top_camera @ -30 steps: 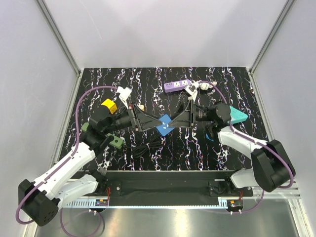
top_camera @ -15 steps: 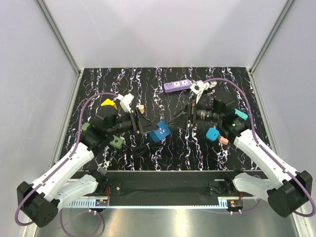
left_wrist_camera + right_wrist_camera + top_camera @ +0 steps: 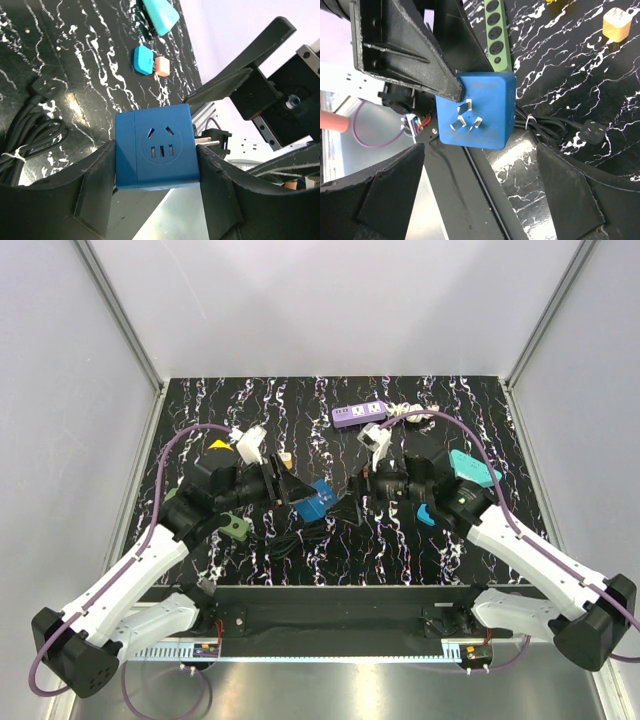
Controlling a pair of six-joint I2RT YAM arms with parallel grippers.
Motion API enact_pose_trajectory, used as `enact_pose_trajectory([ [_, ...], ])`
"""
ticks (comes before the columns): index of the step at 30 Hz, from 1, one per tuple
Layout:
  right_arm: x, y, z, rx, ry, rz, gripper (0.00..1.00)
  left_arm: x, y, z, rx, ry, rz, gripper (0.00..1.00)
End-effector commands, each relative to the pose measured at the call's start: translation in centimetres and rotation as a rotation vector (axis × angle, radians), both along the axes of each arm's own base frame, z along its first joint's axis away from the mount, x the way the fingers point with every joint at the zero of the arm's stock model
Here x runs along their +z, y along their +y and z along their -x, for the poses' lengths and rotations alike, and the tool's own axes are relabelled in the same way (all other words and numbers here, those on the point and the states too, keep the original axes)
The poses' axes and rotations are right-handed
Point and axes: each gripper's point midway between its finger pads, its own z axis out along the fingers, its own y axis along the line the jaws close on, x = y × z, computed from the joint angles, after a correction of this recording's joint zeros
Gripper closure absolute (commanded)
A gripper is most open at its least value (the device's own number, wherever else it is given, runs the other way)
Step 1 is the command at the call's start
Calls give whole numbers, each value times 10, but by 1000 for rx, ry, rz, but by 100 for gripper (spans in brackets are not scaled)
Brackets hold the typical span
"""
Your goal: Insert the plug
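Note:
The plug is a blue cube adapter (image 3: 155,150) with a socket face toward the left wrist camera. Its metal prongs (image 3: 465,117) face the right wrist camera. My left gripper (image 3: 156,159) is shut on the cube's two sides and holds it above the table (image 3: 315,502). Facing it, my right gripper (image 3: 480,155) is open wide; the cube sits beyond its fingertips, touching neither finger. From above, the right gripper (image 3: 352,502) is just right of the cube. A purple power strip (image 3: 360,413) lies at the back of the table.
A green power strip (image 3: 497,35) lies beneath the left arm. A coiled black cable (image 3: 300,535) lies below the cube. A teal power strip (image 3: 475,468), small blue adapter (image 3: 425,513), white coiled cable (image 3: 250,445) and yellow piece (image 3: 218,444) are scattered around.
My right gripper let go of the blue cube, opened wide, drew back and has come close to it again. The left gripper kept hold and shifted the cube slightly down-left.

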Motion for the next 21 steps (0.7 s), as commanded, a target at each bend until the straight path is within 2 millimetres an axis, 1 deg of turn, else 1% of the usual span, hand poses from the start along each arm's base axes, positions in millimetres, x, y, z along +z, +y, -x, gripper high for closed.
enact_pose_trajectory([
  [1,3,9,-6,15,-55,24,0,27,0,-7,20,-78,40,100],
  [3,0,16,-7,30,-54,36,0,28,0,-6,20,-74,44,100],
  [8,2,31,-7,54,-78,49,1,29,1,-6,24,-69,50,100],
  [10,0,37,-6,68,-75,53,2,28,0,-5,21,-64,53,100],
  [12,-2,42,-8,71,-78,50,5,26,0,-4,23,-60,55,100],
  [14,-5,45,-10,64,-70,46,11,26,1,-3,21,-62,61,100],
  [15,-5,47,-12,64,-70,40,17,24,0,-2,18,-59,60,100],
  [16,-5,48,-12,69,-70,34,37,23,1,-2,15,-60,58,100],
  [17,-6,50,-12,71,-65,32,47,23,1,-1,13,-63,59,100],
  [18,-4,51,-13,70,-67,22,60,24,1,-1,12,-67,61,100],
  [19,-4,51,-12,70,-65,14,78,25,0,1,-7,-71,66,88],
  [20,0,51,-11,72,-75,-5,87,31,-1,2,-21,-86,73,72],
  [21,2,50,-10,70,-79,-15,95,35,-2,4,-38,-93,77,45],
])
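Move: From the right hand, whose fingers are wide open, the blue plug lies about 5 cm to the left, 3 cm lower and roughly 1 cm ahead, with its prongs facing that hand. The left hand already grips it, the plug's middle some 2 cm to the right of its hand point and 1 cm ahead. On the table, some 22 cm below the right hand, the black cable bundle lies about 10 cm left and level with it, the green power strip some 25 cm left and 3 cm ahead. Leftward and down, the right hand slides its open fingers around the blue plug held up by the left, about 4 cm across and 3 cm lower. It sinks in the first half, finishes level, then closes until its fingers pinch two opposite sides of the plug, the prongs pointing in between them. The left hand keeps its grip and stays practically in place. ##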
